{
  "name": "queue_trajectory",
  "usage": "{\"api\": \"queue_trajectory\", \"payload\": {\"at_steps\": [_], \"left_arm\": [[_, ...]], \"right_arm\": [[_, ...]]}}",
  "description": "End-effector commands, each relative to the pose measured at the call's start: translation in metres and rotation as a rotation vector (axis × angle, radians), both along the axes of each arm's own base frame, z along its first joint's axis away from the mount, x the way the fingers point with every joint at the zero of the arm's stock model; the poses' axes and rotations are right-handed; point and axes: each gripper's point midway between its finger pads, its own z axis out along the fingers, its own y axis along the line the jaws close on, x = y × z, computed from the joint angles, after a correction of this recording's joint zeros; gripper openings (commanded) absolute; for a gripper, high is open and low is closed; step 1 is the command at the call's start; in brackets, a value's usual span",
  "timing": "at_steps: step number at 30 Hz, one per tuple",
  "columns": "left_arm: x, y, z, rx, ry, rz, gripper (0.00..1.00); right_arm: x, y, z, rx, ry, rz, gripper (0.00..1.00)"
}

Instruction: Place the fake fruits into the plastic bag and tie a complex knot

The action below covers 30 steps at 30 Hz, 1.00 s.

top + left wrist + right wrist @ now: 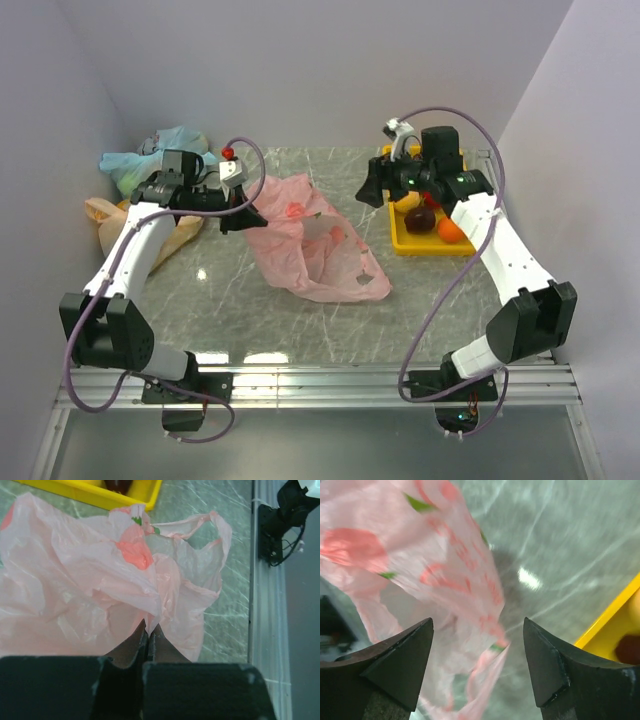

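Note:
The salmon-pink plastic bag (310, 245) lies crumpled on the marble table, its loop handles (200, 527) spread toward the table's near edge. My left gripper (240, 215) is shut on the bag's left edge; the left wrist view shows the film pinched at the fingertips (148, 630). My right gripper (375, 185) hangs open between the bag and the yellow tray (400, 245). Its fingers (415, 645) stand wide apart, with the bag (420, 555) blurred beyond the gap and nothing held. In the tray lie a dark purple fruit (420, 218), an orange one (450, 231) and a yellow one (406, 202).
A blue-green tied bag (160, 155) and a pale peach tied bag (110, 215) sit at the far left by the wall. The tray's corner (615, 625) shows beside my right fingers. The metal rail (265, 605) marks the table's near edge.

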Motion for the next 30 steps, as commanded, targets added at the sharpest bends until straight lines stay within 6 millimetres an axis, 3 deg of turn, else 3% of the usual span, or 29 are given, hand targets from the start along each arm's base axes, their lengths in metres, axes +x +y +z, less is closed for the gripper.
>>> {"api": "queue_trajectory", "payload": {"at_steps": [1,3,9,11,13,14,16,17,19,20,21,22,24,25,26,27,28,30], "left_arm": [[-0.015,-0.005,0.017,-0.048,-0.003,-0.081,0.0],[-0.014,-0.006,0.018,-0.058,0.012,-0.089,0.01],[-0.015,-0.008,0.016,-0.067,0.071,-0.126,0.01],[-0.014,-0.008,0.014,-0.064,0.061,-0.144,0.01],[-0.014,-0.009,0.015,-0.077,0.085,-0.154,0.02],[-0.011,-0.01,0.012,-0.079,0.101,-0.158,0.02],[-0.016,-0.011,0.017,-0.092,0.131,-0.176,0.03],[-0.012,-0.012,0.011,-0.091,0.138,-0.188,0.03],[-0.011,-0.012,0.014,-0.088,0.165,-0.194,0.02],[-0.008,-0.012,0.014,-0.096,0.196,-0.185,0.02],[-0.003,-0.008,0.019,-0.106,0.182,-0.171,0.03],[0.001,-0.007,0.022,-0.108,0.165,-0.166,0.04],[0.016,0.0,0.032,-0.115,0.14,-0.135,0.07],[0.029,0.001,0.039,-0.135,0.139,-0.109,0.2],[0.04,0.006,0.044,-0.146,0.145,-0.075,0.27],[0.049,0.006,0.047,-0.147,0.142,-0.047,0.34],[0.073,0.008,0.052,-0.128,0.136,0.046,0.42],[0.083,0.016,0.062,-0.121,0.076,0.182,0.47]], "right_arm": [[-0.002,0.026,0.032,-0.09,-0.244,0.16,0.8],[-0.013,0.053,0.034,-0.086,-0.296,0.249,0.8],[-0.041,0.095,0.015,-0.105,-0.402,0.452,0.81],[-0.041,0.102,0.014,-0.105,-0.433,0.468,0.81],[-0.041,0.108,-0.002,-0.159,-0.465,0.487,0.81],[-0.035,0.113,0.0,-0.162,-0.508,0.474,0.81],[-0.028,0.119,-0.015,-0.217,-0.546,0.468,0.8],[-0.022,0.123,-0.013,-0.222,-0.573,0.459,0.68],[-0.014,0.128,-0.027,-0.243,-0.527,0.469,0.4],[-0.02,0.12,-0.041,-0.272,-0.443,0.49,0.29],[-0.017,0.12,-0.038,-0.273,-0.425,0.495,0.09],[-0.019,0.114,-0.04,-0.267,-0.394,0.504,0.02],[-0.039,0.099,-0.045,-0.234,-0.343,0.543,0.0],[-0.047,0.097,-0.046,-0.228,-0.334,0.563,0.0],[-0.061,0.095,-0.047,-0.211,-0.303,0.592,0.0],[-0.065,0.095,-0.047,-0.189,-0.264,0.585,0.0],[-0.068,0.097,-0.046,-0.169,-0.225,0.58,0.0],[-0.069,0.105,-0.04,-0.1,-0.072,0.517,0.0]]}}
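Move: The stretch of pink bag rim that my open right fingers go for lies about 12 cm to their left, 3 cm back and 5 cm below. The bag's left corner, still pinched in my left hand, is some 22 cm left of the right hand, 6 cm back and about level in height. In the yellow tray, the eggplant sits roughly 14 cm to the right, level ahead and 20 cm below. From my left hand that rim is about 11 cm right, 1 cm ahead and 4 cm lower. I sweep my open right hand about 12 cm left to the bag's rim, easing back and sinking some 6 cm while turning roughly 30 degrees counter-clockwise, shut the fingers on the plastic, then draw it back to the right a little. My left hand holds the corner nearly still until then, opens to let go, and slips forward about 5 cm and slightly up. ##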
